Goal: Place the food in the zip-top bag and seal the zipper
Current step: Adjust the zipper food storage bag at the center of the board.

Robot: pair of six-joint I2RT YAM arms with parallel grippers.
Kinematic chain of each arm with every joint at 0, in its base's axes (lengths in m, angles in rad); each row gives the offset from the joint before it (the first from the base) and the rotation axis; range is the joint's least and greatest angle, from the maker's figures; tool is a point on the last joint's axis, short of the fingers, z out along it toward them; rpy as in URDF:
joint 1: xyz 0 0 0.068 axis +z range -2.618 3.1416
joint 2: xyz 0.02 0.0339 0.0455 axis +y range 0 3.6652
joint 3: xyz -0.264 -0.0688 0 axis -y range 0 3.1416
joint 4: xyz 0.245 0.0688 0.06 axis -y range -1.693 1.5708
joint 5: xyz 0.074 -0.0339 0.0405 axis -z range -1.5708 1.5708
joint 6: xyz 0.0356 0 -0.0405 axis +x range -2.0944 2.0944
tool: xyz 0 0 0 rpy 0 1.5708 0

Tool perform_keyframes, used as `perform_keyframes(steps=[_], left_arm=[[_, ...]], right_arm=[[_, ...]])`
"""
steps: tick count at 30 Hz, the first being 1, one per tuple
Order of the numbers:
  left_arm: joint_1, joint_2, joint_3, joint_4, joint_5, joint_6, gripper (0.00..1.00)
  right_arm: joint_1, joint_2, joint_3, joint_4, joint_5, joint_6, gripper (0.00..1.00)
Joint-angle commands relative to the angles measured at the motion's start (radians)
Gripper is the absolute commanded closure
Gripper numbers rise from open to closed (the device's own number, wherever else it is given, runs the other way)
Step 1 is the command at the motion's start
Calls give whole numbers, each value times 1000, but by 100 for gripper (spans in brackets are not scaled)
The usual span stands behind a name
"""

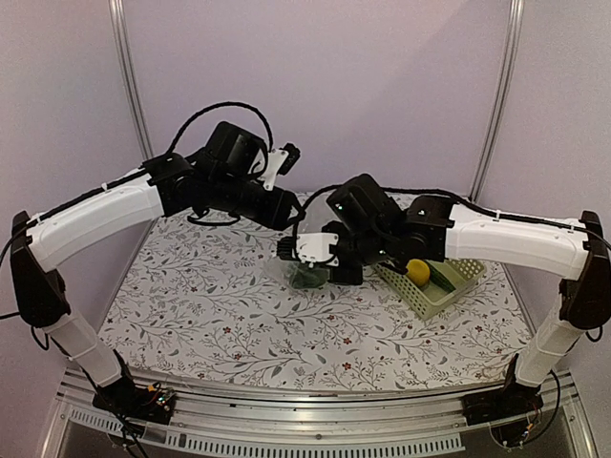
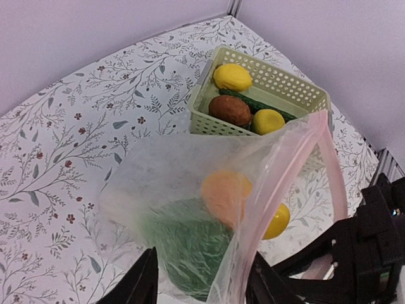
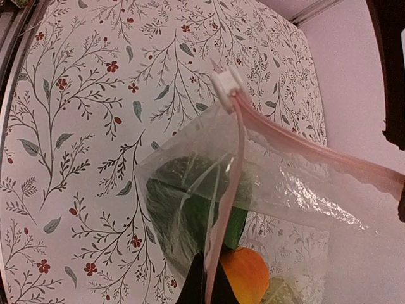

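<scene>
The clear zip-top bag (image 2: 158, 171) hangs lifted between both grippers, with its pink zipper strip (image 2: 278, 164) open in a loop. Inside are the leafy green vegetable (image 2: 183, 244) and the orange piece (image 2: 224, 193). A yellow fruit (image 2: 276, 221) shows in the bag's mouth. My left gripper (image 2: 199, 285) is open, its fingers (image 2: 142, 282) wide apart with the bag's edge between them. My right gripper (image 3: 207, 285) is shut on the pink strip (image 3: 231, 190) below the white slider (image 3: 226, 82). In the top view the bag (image 1: 307, 277) hangs under the right gripper (image 1: 320, 267) and the left gripper (image 1: 292, 215).
The pale green lattice basket (image 2: 285, 88) stands just beyond the bag and holds two yellow fruits (image 2: 232, 77), a reddish-brown one (image 2: 230, 109) and the cucumber (image 2: 253, 101). In the top view the basket (image 1: 449, 286) sits at the right, under the right arm. Purple walls close the back.
</scene>
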Motion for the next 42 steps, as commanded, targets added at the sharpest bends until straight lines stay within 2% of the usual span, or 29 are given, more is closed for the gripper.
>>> perform_keyframes(steps=[1, 4, 7, 9, 11, 14, 17, 19, 20, 24, 28, 32, 37, 42], left_arm=[[16, 2, 0, -50, -11, 24, 56], [15, 12, 10, -54, 0, 34, 62], [17, 31, 30, -73, 7, 49, 74], [19, 48, 66, -95, -5, 61, 88], [19, 53, 90, -99, -10, 69, 93], [26, 56, 127, -92, -10, 93, 100], [45, 78, 190, -114, -10, 117, 100], [66, 91, 215, -117, -34, 130, 100], [80, 97, 231, -121, -53, 131, 100], [137, 105, 283, -140, -42, 131, 100], [150, 95, 305, -159, -28, 140, 100], [161, 97, 246, -136, -36, 158, 100], [164, 107, 201, -131, 17, 165, 100], [169, 58, 81, -47, -11, 190, 100]], right_arm=[[0, -40, 36, 23, -30, 18, 100], [0, -43, 46, 24, -32, 22, 100], [0, -48, 53, 29, -33, 25, 100], [-1, -49, 57, 30, -32, 25, 100], [-5, -47, 65, 30, -33, 25, 100], [-34, -37, 115, -12, -67, 40, 89], [-91, -40, 227, -117, -217, 67, 74], [-138, -54, 296, -201, -378, 87, 60], [-162, -69, 332, -240, -454, 97, 57], [-282, -141, 324, -295, -599, 137, 53], [-493, -202, 226, -283, -696, 206, 53], [-692, -247, 46, -198, -688, 277, 53], [-774, -262, -114, -98, -457, 340, 51], [-823, -177, -151, -98, -405, 382, 51]])
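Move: The zip-top bag's pink zipper rim already runs between the left hand's open fingers, practically at the finger point. The greens in the bag lie about 6 cm ahead, 6 cm right and 22 cm down, the orange fruit roughly 10 cm ahead, 11 cm right and 20 cm below. From the right hand, still pinching its part of the rim, the basket's middle is some 16 cm ahead, 18 cm right and 17 cm below. The left fingers close on the zipper rim and, keeping their pinch, carry the bag up about 5 cm, then forward and left by some 6 and 5 cm before sinking back to about the starting height. The right hand keeps its hold until the left has the rim, then opens and lets go, swings up and some 24 cm right with about 12 cm forward, and comes down towards the basket with open fingers, turning clockwise some 40 degrees. ##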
